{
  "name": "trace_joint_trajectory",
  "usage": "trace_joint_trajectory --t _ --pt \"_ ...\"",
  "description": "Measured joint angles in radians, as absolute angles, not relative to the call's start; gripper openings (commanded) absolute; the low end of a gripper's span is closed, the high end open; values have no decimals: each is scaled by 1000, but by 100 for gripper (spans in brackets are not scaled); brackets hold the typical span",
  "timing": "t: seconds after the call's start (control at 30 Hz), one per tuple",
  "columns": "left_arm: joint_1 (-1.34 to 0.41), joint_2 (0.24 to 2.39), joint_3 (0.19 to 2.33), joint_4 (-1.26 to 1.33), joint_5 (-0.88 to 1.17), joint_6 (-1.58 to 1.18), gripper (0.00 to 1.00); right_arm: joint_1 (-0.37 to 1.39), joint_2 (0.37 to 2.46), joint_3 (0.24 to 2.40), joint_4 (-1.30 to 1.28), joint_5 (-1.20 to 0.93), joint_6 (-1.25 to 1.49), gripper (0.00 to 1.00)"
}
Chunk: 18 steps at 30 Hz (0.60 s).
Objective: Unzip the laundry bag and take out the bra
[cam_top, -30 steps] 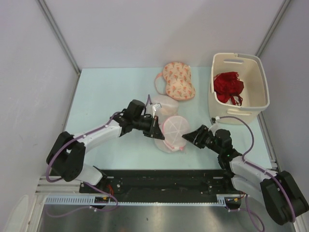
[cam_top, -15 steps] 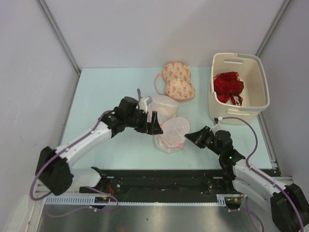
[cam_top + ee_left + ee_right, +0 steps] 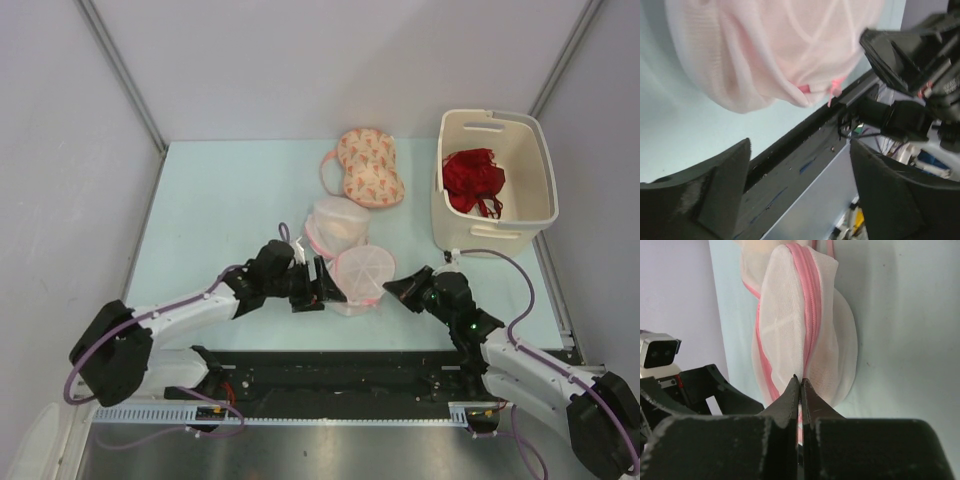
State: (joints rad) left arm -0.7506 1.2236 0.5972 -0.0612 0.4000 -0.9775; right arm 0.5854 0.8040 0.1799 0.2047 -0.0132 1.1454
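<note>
The laundry bag [image 3: 362, 275], a white mesh pouch with pink zipper trim, stands on edge on the table. A pale peach tint shows through its mesh; the bra itself is not plainly visible. My left gripper [image 3: 318, 284] is open just left of the bag. In the left wrist view the bag [image 3: 765, 50] hangs above the open gripper [image 3: 800, 150], with nothing between the fingers. My right gripper [image 3: 398, 290] is at the bag's right side. In the right wrist view it [image 3: 800, 379] is shut on the pink zipper trim of the bag [image 3: 790, 315].
A twin mesh pouch [image 3: 338, 222] lies just behind the bag. A pink bra with red motifs [image 3: 368, 168] lies further back. A cream basket [image 3: 545, 170] at the right holds a red lacy bra [image 3: 473, 180]. The black base rail [image 3: 330, 370] runs along the near edge.
My left arm has pulled back toward the near edge and its gripper now sits lower, at the bag's left side. The bag has shifted slightly. My right gripper has edged left, up to the bag.
</note>
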Motion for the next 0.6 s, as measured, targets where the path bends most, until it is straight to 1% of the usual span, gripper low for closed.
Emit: trace_joint_trajectory --t 0.17,0.2,0.33,0.5,0.6 --pt "-751 1295 596 19 360 -1055 71 584 804 180 190 -8 1149 0" --pt "-751 1303 597 35 353 -1065 70 582 804 180 188 -8 1149 0" --pt "-751 1347 638 36 324 -1074 65 577 804 180 181 -8 1149 0" --pt "-751 1375 670 35 302 -1077 62 572 797 180 167 -8 1148 0" --pt "-752 1404 689 35 295 -1077 54 570 794 180 160 -8 1148 0"
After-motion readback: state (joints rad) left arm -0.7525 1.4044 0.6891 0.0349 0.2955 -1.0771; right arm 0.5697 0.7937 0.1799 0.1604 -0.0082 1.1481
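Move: From the left hand the held laundry bag's middle lies about 4 cm ahead, 7 cm to the right and some 4 cm lower. The second laundry bag lies about 17 cm ahead of that hand, 2 cm to its right and 8 cm lower; the floral bra is some 29 cm ahead, 9 cm right, about as low. From the right hand, shut on the bag's zipped edge, the bag's middle is 7 cm left, 2 cm ahead and 3 cm lower. Forward and somewhat to the right, the left hand travels about 5 cm, nearly level, towards the laundry bag's near fold, its fingers closing from wide open to a little over half. It swings some 10 degrees counter-clockwise; contact can't be made out. The right hand stays almost in place and keeps its shut pinch on the bag's zipped edge. ##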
